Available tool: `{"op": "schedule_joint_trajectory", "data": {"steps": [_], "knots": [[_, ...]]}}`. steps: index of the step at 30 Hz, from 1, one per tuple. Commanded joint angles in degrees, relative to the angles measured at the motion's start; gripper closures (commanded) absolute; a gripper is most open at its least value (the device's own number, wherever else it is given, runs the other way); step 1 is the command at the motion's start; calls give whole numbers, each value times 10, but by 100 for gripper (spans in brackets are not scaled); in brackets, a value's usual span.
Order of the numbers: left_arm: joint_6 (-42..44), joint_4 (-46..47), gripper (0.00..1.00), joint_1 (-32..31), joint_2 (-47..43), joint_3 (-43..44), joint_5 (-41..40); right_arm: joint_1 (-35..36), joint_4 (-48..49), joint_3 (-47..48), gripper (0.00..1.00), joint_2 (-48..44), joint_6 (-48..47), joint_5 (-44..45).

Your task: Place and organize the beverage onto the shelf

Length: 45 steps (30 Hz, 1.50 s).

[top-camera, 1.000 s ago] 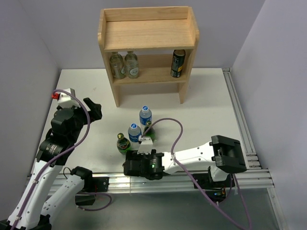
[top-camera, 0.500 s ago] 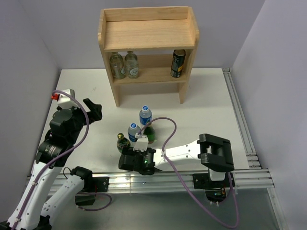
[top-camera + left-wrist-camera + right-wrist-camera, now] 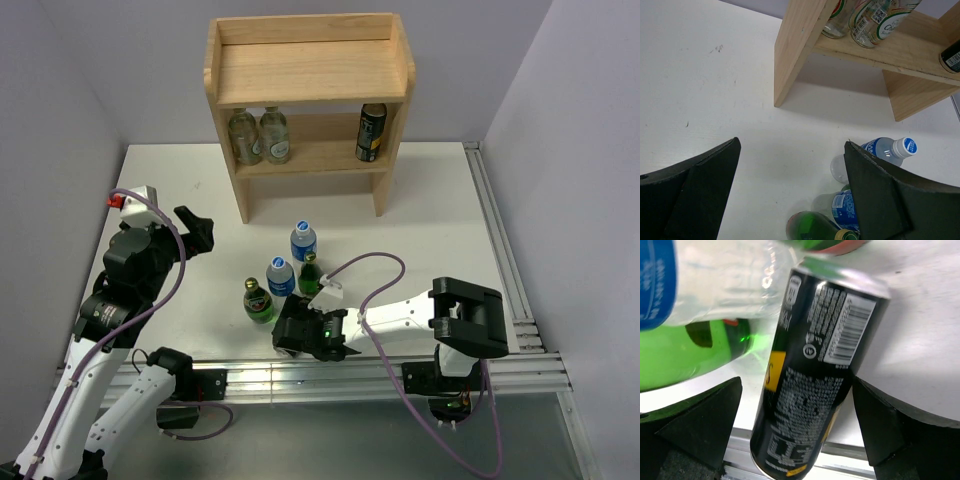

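The wooden shelf point(image 3: 310, 75) stands at the back; its lower tier holds two clear bottles point(image 3: 258, 136) and a black can point(image 3: 371, 132). On the table stand two blue-capped water bottles point(image 3: 303, 241) point(image 3: 281, 276) and two green bottles point(image 3: 258, 299) point(image 3: 311, 272). My right gripper point(image 3: 290, 335) sits low by the front edge, open, with a black and yellow can point(image 3: 820, 370) between its fingers; a gap shows on the left side. The can is hidden under the gripper in the top view. My left gripper point(image 3: 200, 232) hangs open and empty at the left.
A metal rail point(image 3: 500, 250) runs along the table's right and front edges. Grey walls close in on the left, back and right. In the left wrist view the shelf's side panel point(image 3: 795, 50) stands ahead, with the water bottles point(image 3: 890, 150) to the lower right.
The right gripper swung a little left along the front edge, then back right, and its elbow shifted. The left arm has not moved.
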Motion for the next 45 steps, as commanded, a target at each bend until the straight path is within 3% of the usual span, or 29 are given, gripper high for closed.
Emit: {"op": "schedule_joint_trajectory", "data": {"steps": [1,7,11,18,23,26,27,29,30,34,35,38,41,45], "knots": [[11,17,8,3,-4,-2,9,-4,-125,-54,0,30,50,-21],[11,17,8,3,-2,-2,10,-4,-191,-76,0,-15,89,-1],[10,15,8,3,0,-2,11,1,-176,-98,0,-26,109,-13],[11,15,8,3,1,-2,8,9,-176,-5,0,65,67,-4],[11,15,9,3,4,-1,8,2,-170,-2,4,77,59,11],[10,15,8,3,3,-2,8,-6,-146,-37,24,67,62,3],[11,15,8,3,3,-2,8,-6,-139,-47,39,61,62,-1],[11,15,8,3,3,-2,7,-7,-110,-80,53,57,64,-19],[11,15,8,3,2,-2,7,-6,-102,-90,68,56,63,-26],[11,15,8,3,5,-1,8,-5,-67,-126,90,65,62,-53],[11,15,8,3,6,-1,8,-3,-66,-129,100,61,66,-56],[11,15,8,3,9,-1,8,22,-105,-126,100,30,97,-37],[11,16,8,3,10,-1,7,54,-226,-81,100,-16,154,26],[11,15,9,3,15,-1,4,112,-479,17,100,-55,242,124]]}}
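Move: The black can lies on its side between the right hand's open fingers, its middle roughly 1 cm ahead, 1 cm to the right and 2 cm below. The left green bottle stands about 4 cm ahead and 7 cm left of the hand, the near water bottle 9 cm ahead and 2 cm left, the middle green bottle 9 cm ahead and 4 cm right. From the left hand the can is about 12 cm back, 18 cm right and 29 cm below. Rightward first, about 5 cm low over the table and away from the left green bottle, the right hand goes with open fingers either side of the black can. It then eases a little forward and down, its left side tipping down about 10 degrees, and the fingers close to pinch the can's sides. Keeping that grip, it draws back some 3 cm and a bit farther right, rising slightly. ##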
